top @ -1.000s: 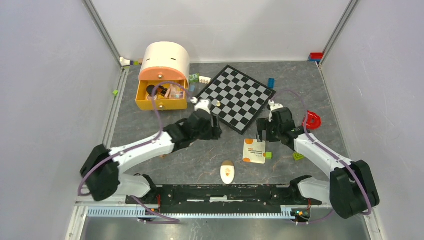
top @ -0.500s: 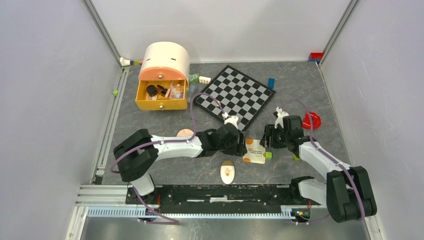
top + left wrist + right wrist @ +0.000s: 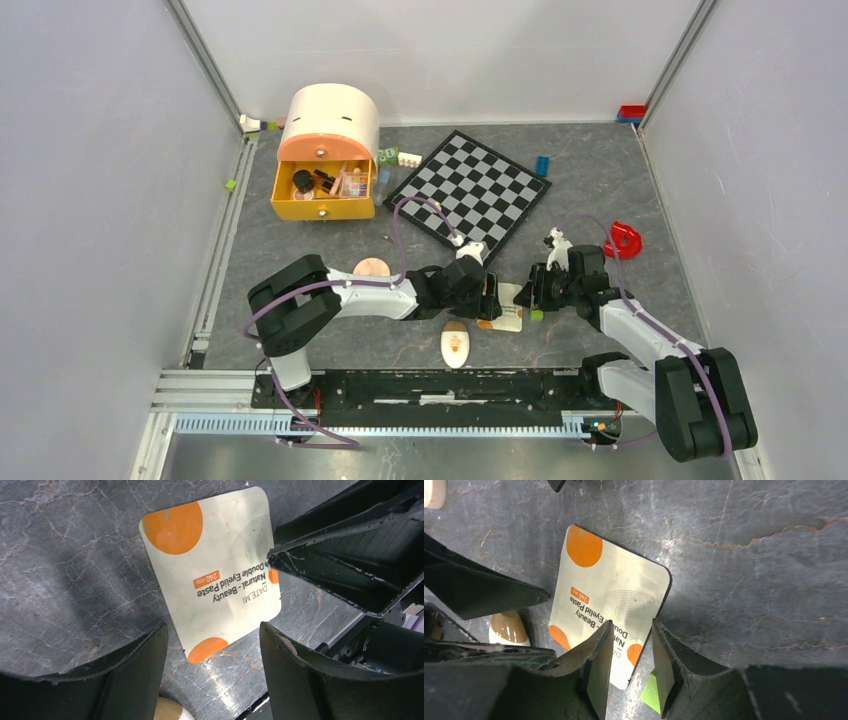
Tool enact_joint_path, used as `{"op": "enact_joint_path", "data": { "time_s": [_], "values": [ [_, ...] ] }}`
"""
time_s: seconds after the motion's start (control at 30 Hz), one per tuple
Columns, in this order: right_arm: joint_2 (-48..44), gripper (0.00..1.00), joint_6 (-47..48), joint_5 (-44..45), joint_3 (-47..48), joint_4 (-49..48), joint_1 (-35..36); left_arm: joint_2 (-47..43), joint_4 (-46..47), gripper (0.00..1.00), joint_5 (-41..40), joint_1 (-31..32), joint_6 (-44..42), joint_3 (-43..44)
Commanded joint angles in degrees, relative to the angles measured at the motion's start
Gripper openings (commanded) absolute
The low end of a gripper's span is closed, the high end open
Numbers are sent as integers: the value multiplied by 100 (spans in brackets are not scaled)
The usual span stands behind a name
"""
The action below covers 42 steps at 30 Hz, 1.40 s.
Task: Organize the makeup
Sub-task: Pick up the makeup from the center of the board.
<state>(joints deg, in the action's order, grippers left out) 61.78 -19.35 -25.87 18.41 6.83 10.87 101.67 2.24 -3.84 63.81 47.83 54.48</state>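
Observation:
The white-orange sachet (image 3: pixel 511 306) lies flat on the dark table, with both grippers at it. My left gripper (image 3: pixel 489 301) is at its left side and stands open; in the left wrist view the sachet's (image 3: pixel 210 575) lower corner sits between the left gripper's (image 3: pixel 212 630) wide jaws. My right gripper (image 3: pixel 535 291) is at its right side. My right gripper's (image 3: pixel 631 625) jaws stand narrow and astride the sachet's (image 3: pixel 609 600) edge, a gap still showing. The cream oval (image 3: pixel 455 346) lies just nearer. The round peach compact (image 3: pixel 371 267) rests beside the left arm.
An orange drawer box (image 3: pixel 322 195) with a peach lid holds several cosmetics at the back left. The chessboard (image 3: pixel 470 195) lies behind the grippers. A green brick (image 3: pixel 537 314) lies just off the sachet's right edge; a red piece (image 3: pixel 625 240) and a blue brick (image 3: pixel 541 165) lie further right.
My left arm swung from the chessboard's near edge to the sachet's left side. My right gripper came down to the sachet's right edge and its jaws narrowed.

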Motion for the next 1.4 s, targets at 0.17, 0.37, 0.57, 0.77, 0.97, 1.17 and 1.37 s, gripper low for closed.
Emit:
{"op": "enact_joint_path", "data": {
  "time_s": [0.17, 0.37, 0.57, 0.77, 0.97, 1.17, 1.37],
  "values": [
    [-43, 32, -249, -458, -482, 9, 37, 411, 64, 74, 77, 114, 270, -34],
    [-36, 24, -324, -588, -595, -160, 44, 528, 101, 74, 131, 136, 279, -10],
    [28, 11, -449, -715, -681, -378, 46, 590, 92, 72, 139, 142, 240, -24],
    [1, 6, -498, -735, -691, -433, 45, 687, 92, 58, 173, 142, 226, -51],
    [12, 6, -475, -745, -674, -436, 44, 692, 92, 42, 165, 140, 226, -34],
    [-38, 6, -421, -633, -621, -358, 46, 647, 31, 30, 127, 141, 232, -8],
    [-196, 0, -561, -608, -689, -621, 42, 570, -73, 27, 42, 143, 209, 10]
  ]
}}
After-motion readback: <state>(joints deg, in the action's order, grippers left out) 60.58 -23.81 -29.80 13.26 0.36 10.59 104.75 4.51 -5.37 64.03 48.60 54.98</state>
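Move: Straddling the near-left edge of the white eyelid-paste packet, the left hand has the packet's middle about 4 cm to its right, 1 cm ahead and 2 cm below. From the right hand, at the opposite edge, that middle is some 4 cm left, level fore and aft and 1 cm down. The green block lies about 3 cm back and 3 cm right of the right hand; the white bottle with the tan cap is 8 cm back and 7 cm left of the left hand. Closing in from both sides, the right hand eases about 1.5 cm back and left, sinking slightly, and shuts its fingers on the packet's right edge. The left hand edges about 1 cm right over the packet, then sinks about 1 cm as its wide-open fingers close most of the way, pinching the near-left part between them. ##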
